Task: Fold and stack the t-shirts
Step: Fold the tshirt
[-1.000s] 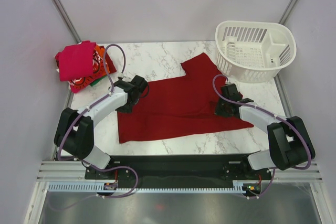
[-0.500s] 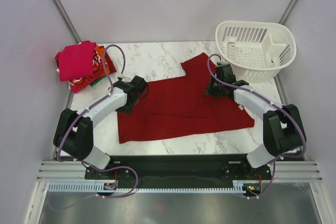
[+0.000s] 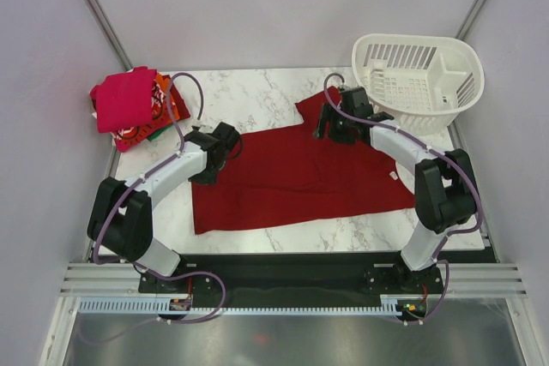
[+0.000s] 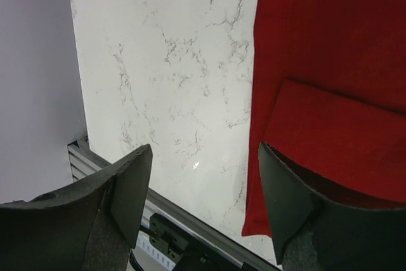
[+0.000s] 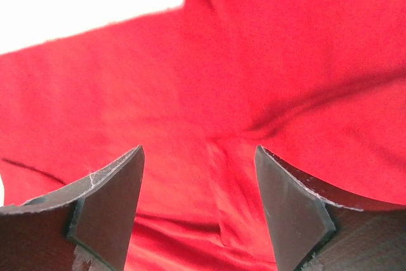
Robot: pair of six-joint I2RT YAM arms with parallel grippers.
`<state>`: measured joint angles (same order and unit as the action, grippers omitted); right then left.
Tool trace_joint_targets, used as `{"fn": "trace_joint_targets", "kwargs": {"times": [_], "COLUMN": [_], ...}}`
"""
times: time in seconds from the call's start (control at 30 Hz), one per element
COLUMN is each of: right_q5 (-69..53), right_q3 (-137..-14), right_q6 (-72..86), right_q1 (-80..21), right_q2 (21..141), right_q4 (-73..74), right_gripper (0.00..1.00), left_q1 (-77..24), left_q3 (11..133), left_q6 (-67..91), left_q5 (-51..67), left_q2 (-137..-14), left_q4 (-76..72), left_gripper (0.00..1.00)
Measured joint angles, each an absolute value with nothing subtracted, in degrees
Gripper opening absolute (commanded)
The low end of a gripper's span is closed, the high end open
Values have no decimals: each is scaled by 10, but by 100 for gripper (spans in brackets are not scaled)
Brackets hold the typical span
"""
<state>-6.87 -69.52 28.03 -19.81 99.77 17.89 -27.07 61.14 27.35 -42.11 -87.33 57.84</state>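
Observation:
A plain dark red t-shirt (image 3: 292,169) lies spread flat on the marble table, one sleeve pointing to the back. A small white label (image 3: 393,176) shows at its right edge. My left gripper (image 3: 225,147) is open and empty at the shirt's left edge; its wrist view shows the cloth (image 4: 330,80) beside bare marble. My right gripper (image 3: 328,123) is open and empty over the back sleeve; its wrist view is filled with red cloth (image 5: 241,74). A stack of folded t-shirts (image 3: 129,102), magenta-pink on top with orange and printed red below, sits at the back left.
A white slotted basket (image 3: 418,81) stands at the back right corner, close behind the right arm. The table's left edge and metal rail (image 4: 184,220) lie near the left gripper. Grey walls enclose the sides.
My right gripper has moved from the shirt's right edge back and left to the sleeve near the basket. The left arm and the shirt have not moved.

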Motion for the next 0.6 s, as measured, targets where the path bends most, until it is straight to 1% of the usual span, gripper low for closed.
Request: {"fn": "trace_joint_targets", "kwargs": {"times": [0.07, 0.2, 0.27, 0.37, 0.47, 0.5, 0.53, 0.6], "right_q5": [-60, -40, -30, -14, -1, 5, 14, 30], "right_q3": [-744, -885, -908, -908, -919, -936, -960, -1019], "right_q6": [276, 260, 254, 249, 242, 238, 232, 222], "right_q1": [-198, -200, -203, -205, -208, -208, -209, -208], "right_q2": [1007, 1068, 1084, 1099, 1133, 1151, 1173, 1217], "right_q4": [190, 206, 203, 212, 226, 235, 249, 263], "right_gripper": [78, 78, 78, 78, 79, 80, 83, 84], "left_q1": [-269, -262, -259, -256, -255, -253, -250, -238], "left_q3": [615, 615, 617, 631, 686, 709, 728, 749], "left_q6": [273, 264, 263, 263, 263, 263, 263, 263], "left_q5": [-408, -351, -318, -246, -212, -206, -201, -183], "left_q2": [-873, -867, -864, -872, -920, -943, -962, -982], "left_q4": [573, 544, 529, 495, 474, 462, 448, 431], "left_gripper": [75, 74, 73, 72, 72, 71, 71, 71]}}
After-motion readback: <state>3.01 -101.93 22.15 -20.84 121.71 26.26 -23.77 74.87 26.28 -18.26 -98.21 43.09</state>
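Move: The right hand, open and some 8 cm above the cloth, heads for the left tip of the t-shirt's far sleeve, about 15 cm ahead and 9 cm to its left; the basket stands about 14 cm ahead, 27 cm to its right. For the left hand, the shirt's far edge lies about 21 cm ahead, 12 cm right and 9 cm down, the folded pile some 25 cm ahead and 19 cm left. With no contact visible, the right hand heads forward towards the sleeve tip, about 11 cm, arching up nearly 7 cm over the shirt before sinking most of that again, fingers kept open. The left hand, open too, swings right and then forward, roughly 10 cm each way, towards the shirt's far edge, its fingers rolling some 30 degrees from leaning left to pointing almost straight down. ##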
